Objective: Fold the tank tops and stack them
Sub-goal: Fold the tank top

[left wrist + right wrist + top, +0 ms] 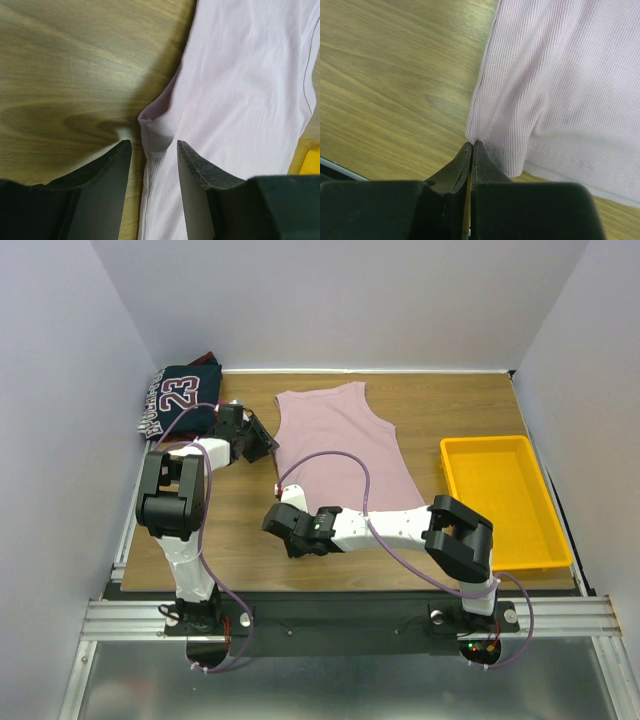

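Observation:
The dusty pink tank top lies spread flat on the wooden table, neck end toward the back. My left gripper sits at its left edge, open, jaws astride a raised fold of the pink cloth without pinching it. My right gripper is at the near left hem corner, shut on that corner of the pink top, which bunches at the tips. The navy tank top with "23" lies folded at the back left corner.
A yellow plastic tray stands at the right side of the table, and its corner shows in the left wrist view. Purple cables loop over both arms. White walls close in the table on three sides.

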Action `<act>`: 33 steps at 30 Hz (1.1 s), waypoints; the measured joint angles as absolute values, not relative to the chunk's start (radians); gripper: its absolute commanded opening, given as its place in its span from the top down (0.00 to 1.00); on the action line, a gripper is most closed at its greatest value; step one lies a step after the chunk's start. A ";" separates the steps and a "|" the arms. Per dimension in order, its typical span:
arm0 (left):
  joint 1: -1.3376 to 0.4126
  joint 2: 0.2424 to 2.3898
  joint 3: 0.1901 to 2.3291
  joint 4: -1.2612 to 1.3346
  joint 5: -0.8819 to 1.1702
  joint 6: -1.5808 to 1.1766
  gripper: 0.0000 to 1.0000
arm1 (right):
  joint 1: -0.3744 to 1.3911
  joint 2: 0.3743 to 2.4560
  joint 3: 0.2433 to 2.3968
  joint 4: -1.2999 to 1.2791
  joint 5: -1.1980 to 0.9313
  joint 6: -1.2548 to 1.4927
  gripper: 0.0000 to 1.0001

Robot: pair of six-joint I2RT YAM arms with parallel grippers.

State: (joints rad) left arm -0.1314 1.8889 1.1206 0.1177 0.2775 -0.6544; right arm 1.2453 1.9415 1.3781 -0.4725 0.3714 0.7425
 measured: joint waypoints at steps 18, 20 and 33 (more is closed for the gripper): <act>-0.137 1.888 1.122 0.142 0.263 -0.661 0.55 | 1.244 1.942 1.410 -0.464 0.335 0.758 1.00; -0.140 1.888 1.125 0.137 0.257 -0.659 0.55 | 1.243 1.942 1.423 -0.463 0.331 0.757 1.00; -0.158 1.939 1.180 0.103 0.212 -0.636 0.92 | 1.235 1.957 1.452 -0.464 0.298 0.756 1.00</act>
State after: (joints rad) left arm -0.1581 1.9388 1.1805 0.1028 0.2115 -0.6357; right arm 1.2354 1.9572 1.4517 -0.4637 0.2977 0.7559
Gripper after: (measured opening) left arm 0.159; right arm 0.023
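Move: The tank top's left side edge, raised in a small fold, lies just beyond the left hand's open fingers, about 2 cm ahead and 2 cm below; the tank top's left shoulder is some 13 cm ahead and 2 cm right of that hand, the navy jersey about 12 cm ahead and 20 cm left. The right hand already holds the near-left hem corner, with the raised side edge roughly 28 cm straight ahead and 3 cm left of it. Leftward and up, about 2.5 and 2 cm, the right hand draws the hem corner outward with its grip kept shut, rolling slightly. The left hand mostly waits beside the side edge, then eases forward a centimetre or so, dips a little and closes its half-open fingers to pinch the raised fold of the edge. ##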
